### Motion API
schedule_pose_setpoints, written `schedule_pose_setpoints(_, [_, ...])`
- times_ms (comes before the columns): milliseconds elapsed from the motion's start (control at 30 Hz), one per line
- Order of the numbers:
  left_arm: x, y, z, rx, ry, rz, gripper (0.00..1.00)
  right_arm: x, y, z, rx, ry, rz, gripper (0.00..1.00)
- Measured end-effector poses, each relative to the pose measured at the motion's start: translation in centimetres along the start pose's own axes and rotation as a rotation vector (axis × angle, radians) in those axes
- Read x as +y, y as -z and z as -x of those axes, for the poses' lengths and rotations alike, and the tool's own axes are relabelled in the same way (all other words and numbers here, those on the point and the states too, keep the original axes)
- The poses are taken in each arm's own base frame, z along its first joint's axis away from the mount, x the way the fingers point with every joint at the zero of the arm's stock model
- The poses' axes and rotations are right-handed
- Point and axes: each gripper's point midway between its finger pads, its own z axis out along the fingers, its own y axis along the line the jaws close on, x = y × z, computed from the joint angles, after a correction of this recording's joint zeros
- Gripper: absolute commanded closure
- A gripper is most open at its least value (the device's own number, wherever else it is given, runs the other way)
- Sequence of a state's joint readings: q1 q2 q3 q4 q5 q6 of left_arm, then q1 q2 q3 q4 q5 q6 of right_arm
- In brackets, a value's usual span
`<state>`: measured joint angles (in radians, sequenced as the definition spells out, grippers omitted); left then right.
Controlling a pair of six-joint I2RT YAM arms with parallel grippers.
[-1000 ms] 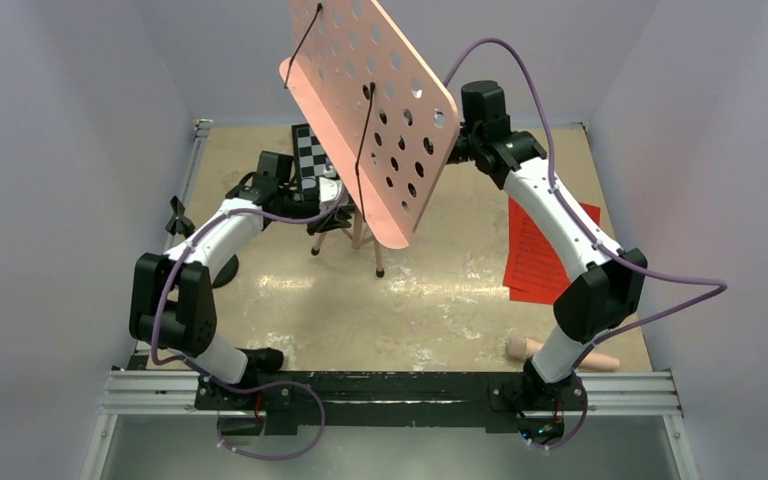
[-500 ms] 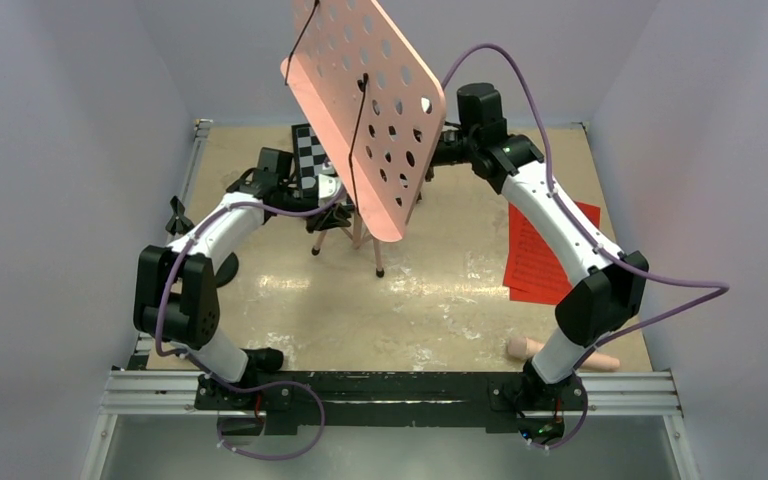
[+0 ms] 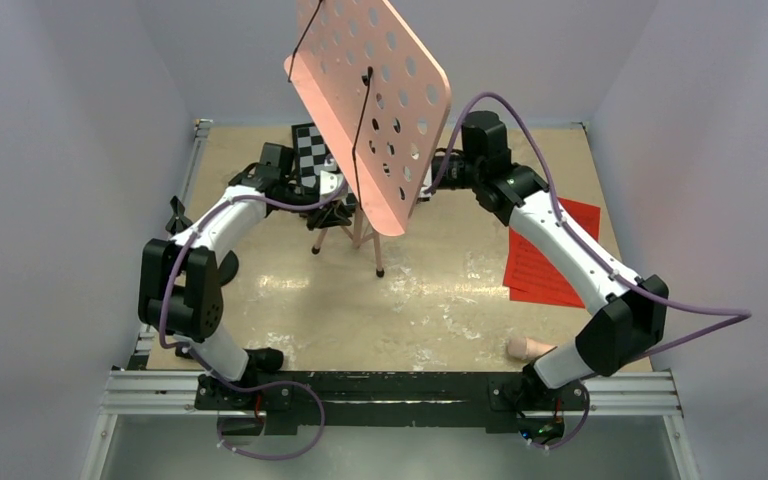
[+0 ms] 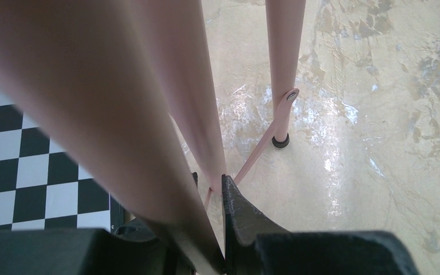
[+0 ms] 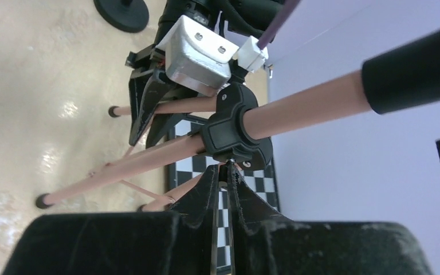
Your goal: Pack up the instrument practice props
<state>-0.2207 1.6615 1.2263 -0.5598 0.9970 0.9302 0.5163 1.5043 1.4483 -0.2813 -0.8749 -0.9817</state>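
The pink music stand stands at the back of the table, its perforated desk (image 3: 375, 110) tilted high over its tripod legs (image 3: 378, 262). My left gripper (image 3: 338, 208) is shut on one pink leg (image 4: 206, 132) just above the spread. My right gripper (image 5: 223, 171) has its fingertips pinched on the small screw knob under the stand's black collar (image 5: 234, 129); in the top view its tips are hidden behind the desk's edge. Red printed sheets (image 3: 545, 250) lie at the right. The peach tube (image 3: 525, 347) pokes out beside the right arm's base. The black peg stand (image 3: 224, 268) sits left, partly behind my left arm.
A black-and-white chessboard (image 3: 312, 155) lies under the stand at the back, and shows in both wrist views (image 4: 23, 166) (image 5: 246, 177). Grey walls close in left, right and behind. The arms' mounting rail (image 3: 390, 390) runs along the near edge.
My right gripper has closed and turned, almost in place, under the desk at the collar. The desk has tilted slightly. My left gripper holds as before.
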Motion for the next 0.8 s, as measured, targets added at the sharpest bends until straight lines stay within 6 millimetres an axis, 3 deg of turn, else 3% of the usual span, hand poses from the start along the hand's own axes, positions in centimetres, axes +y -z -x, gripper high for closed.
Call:
schedule_pose_setpoints(167, [0.0,-0.1,0.0,-0.002,0.002,-0.01,1.0,0.8,-0.1,-0.4,0.017,0.094,0.016,0.8])
schedule_pose_setpoints(333, [0.0,-0.3,0.2,-0.007,0.004,-0.019,1.0,7.0,-1.6,-4.3,0.087,-0.077,0.169,0.8])
schedule_pose_setpoints(467, [0.0,-0.3,0.2,-0.006,-0.001,-0.022,1.0,9.7,-1.8,-6.9,0.151,-0.177,0.226,0.83])
schedule_pose_setpoints(633, [0.0,-0.3,0.2,-0.007,-0.001,-0.022,1.0,9.2,-0.5,-6.8,0.162,-0.304,0.188,0.35])
schedule_pose_setpoints(767, [-0.1,-0.3,0.2,-0.007,-0.002,-0.023,1.0,7.8,2.1,-6.1,0.132,-0.519,0.134,0.03])
schedule_pose_setpoints(800, [-0.1,-0.3,0.2,-0.007,-0.002,-0.023,1.0,7.3,2.6,-5.7,0.12,-0.589,0.136,0.01])
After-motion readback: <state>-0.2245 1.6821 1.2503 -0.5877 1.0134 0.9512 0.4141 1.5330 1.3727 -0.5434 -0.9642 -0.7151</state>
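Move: The black hub of the music stand lies roughly 8 cm to the right hand's left, level with it in reach and some 6 cm lower. The stand's tray hangs about 20 cm above that hand, 5 cm farther out and 2 cm left; the chessboard is 12 cm ahead, 4 cm left and 32 cm below. From the left hand, closed on a leg, the hub is about 7 cm up, 3 cm right and 2 cm ahead. Left keeps gripping the stand's leg; right drops about 12 cm, then rises 4 and shifts right, opening wide. ##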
